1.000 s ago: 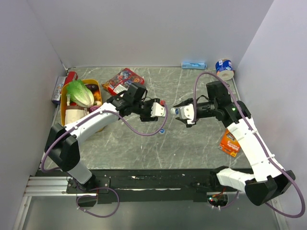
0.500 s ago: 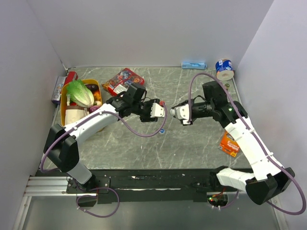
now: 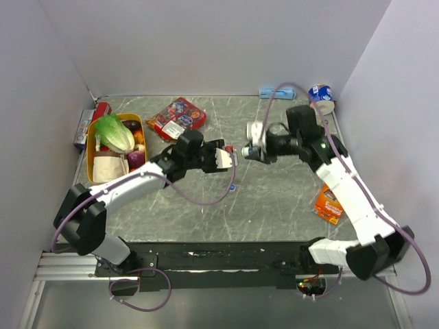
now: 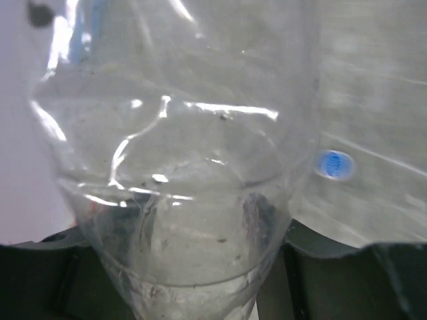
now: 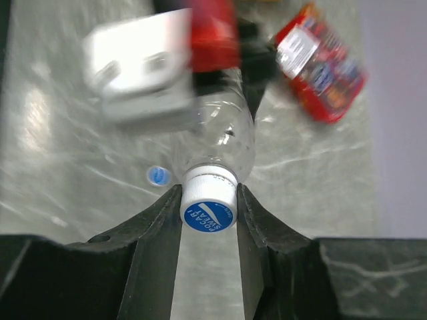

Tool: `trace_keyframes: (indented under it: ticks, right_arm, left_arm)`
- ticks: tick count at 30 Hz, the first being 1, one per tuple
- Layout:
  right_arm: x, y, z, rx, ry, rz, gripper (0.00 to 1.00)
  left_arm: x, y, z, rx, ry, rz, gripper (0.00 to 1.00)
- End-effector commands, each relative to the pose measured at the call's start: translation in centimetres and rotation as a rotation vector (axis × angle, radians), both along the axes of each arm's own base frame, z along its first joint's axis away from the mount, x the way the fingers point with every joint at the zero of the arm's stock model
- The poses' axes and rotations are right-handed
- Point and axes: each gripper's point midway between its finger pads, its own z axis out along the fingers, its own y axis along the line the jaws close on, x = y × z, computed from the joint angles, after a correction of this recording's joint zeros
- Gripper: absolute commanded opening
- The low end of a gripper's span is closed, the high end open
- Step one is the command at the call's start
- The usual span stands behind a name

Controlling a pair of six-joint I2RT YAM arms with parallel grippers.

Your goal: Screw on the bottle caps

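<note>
A clear plastic bottle hangs on its side in the air between my two grippers. My left gripper is shut on its body; in the left wrist view the bottle fills the frame between the dark fingers. My right gripper is shut on a blue-topped, white-sided cap that sits on the bottle's neck, one finger on each side. A second blue cap lies on the table below; it also shows in the right wrist view and the left wrist view. No second bottle is in view.
A yellow basket with vegetables stands at the left, a red can behind it. A red snack packet lies at the back middle. A blue-and-white tin and a blue object are at the back right. An orange packet lies at the right.
My right gripper has moved left and toward the back, closing on the bottle's cap end. My left arm has shifted a little while its gripper stayed on the bottle.
</note>
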Motion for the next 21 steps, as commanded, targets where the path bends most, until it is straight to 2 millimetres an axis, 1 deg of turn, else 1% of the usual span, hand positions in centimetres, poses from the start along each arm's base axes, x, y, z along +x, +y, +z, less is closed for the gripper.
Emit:
trace_keyframes:
  ticks: [1, 2, 3, 4, 5, 6, 8, 9, 10, 11, 12, 13, 14, 15, 16, 17, 19, 20, 21]
  right_arm:
    - [2.7, 1.3, 3.0, 0.187, 0.404, -0.321, 0.0]
    - [4.3, 1.0, 1.7, 0.174, 0.481, -0.431, 0.0]
    - [5.1, 0.9, 2.6, 0.234, 0.615, -0.595, 0.0]
    - [5.9, 0.4, 2.4, 0.244, 0.679, -0.69, 0.0]
    - [6.7, 0.6, 1.0, 0.222, 0.771, -0.744, 0.0]
    - [6.7, 0.7, 2.0, 0.264, 0.885, -0.789, 0.0]
    - [7.3, 0.6, 1.9, 0.32, 0.971, -0.84, 0.0]
    - [7.1, 0.8, 1.9, 0.359, 1.072, -0.857, 0.0]
    - [7.6, 0.3, 2.0, 0.395, 1.142, -0.866, 0.0]
    - [8.0, 0.3, 1.5, 0.42, 1.226, -0.873, 0.0]
    - [7.9, 0.2, 0.7, 0.453, 1.358, -0.915, 0.0]
    - [8.5, -0.3, 0.8, 0.491, 1.435, -0.883, 0.0]
    - [8.5, -0.3, 0.4, 0.5, 1.493, -0.878, 0.0]
    - [8.6, -0.3, 0.5, 0.513, 1.541, -0.869, 0.0]
    - [9.0, -0.5, 0.5, 0.528, 1.585, -0.844, 0.0]
    - [9.0, -0.4, 0.7, 0.535, 1.616, -0.825, 0.0]
    - [9.4, -0.3, 1.1, 0.562, 1.682, -0.804, 0.0]
    - [9.8, -0.2, 1.3, 0.575, 1.692, -0.794, 0.0]
    - [9.9, -0.2, 1.4, 0.587, 1.729, -0.807, 0.0]
  left_arm:
    - [5.0, 1.4, 11.1, -0.345, -0.466, 0.392, 0.01]
    - [5.3, 1.8, 12.2, -0.367, -0.537, 0.424, 0.01]
    - [5.7, 2.1, 14.4, -0.452, -0.613, 0.476, 0.01]
    - [6.0, 2.6, 15.4, -0.481, -0.654, 0.517, 0.01]
    - [6.5, 3.4, 16.4, -0.475, -0.705, 0.567, 0.01]
    - [6.6, 3.3, 17.2, -0.493, -0.746, 0.581, 0.01]
    - [6.8, 3.8, 18.2, -0.466, -0.825, 0.605, 0.01]
    - [6.7, 3.6, 18.3, -0.453, -0.85, 0.599, 0.01]
    - [6.4, 3.6, 18.9, -0.45, -0.882, 0.595, 0.01]
    - [6.3, 3.6, 19.1, -0.407, -0.927, 0.582, 0.01]
    - [5.9, 3.3, 19.5, -0.399, -0.952, 0.569, 0.01]
    - [5.6, 3.0, 19.5, -0.372, -0.969, 0.555, 0.01]
    - [5.5, 2.8, 19.6, -0.309, -1.018, 0.536, 0.01]
    - [5.2, 2.1, 19.4, -0.265, -1.039, 0.503, 0.01]
    - [5.2, 1.6, 18.6, -0.201, -1.05, 0.474, 0.01]
    - [5.1, 1.4, 18.4, -0.139, -1.098, 0.453, 0.01]
    - [4.9, 0.7, 18.1, -0.069, -1.133, 0.413, 0.01]
    - [5.0, 0.4, 17.3, 0.009, -1.156, 0.385, 0.01]
    - [4.9, 0.2, 17.3, 0.025, -1.159, 0.38, 0.01]
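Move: My right pads already pinch the cap on the bottle's mouth, the bottle's middle lying about 4 cm ahead, 8 cm left and 8 cm below. From my left hand, which holds the bottle, the cap is roughly 5 cm back, 9 cm right and 9 cm up. A loose cap lies on the table about 2 cm back, 5 cm left and 25 cm below my right hand; the red bag is some 20 cm ahead, 18 cm left and 17 cm below my left. Keeping the cap pinched, I roll my right wrist some 100 degrees about its fingers, clockwise seen from behind that hand, to screw the cap on. My left hand keeps its grip and counter-rolls the bottle about 50 degrees, rising about 9 cm to bring it nearer level. Both hands carry cap and bottle forward 7 to 8 cm early on, then stop advancing while the twisting continues. ##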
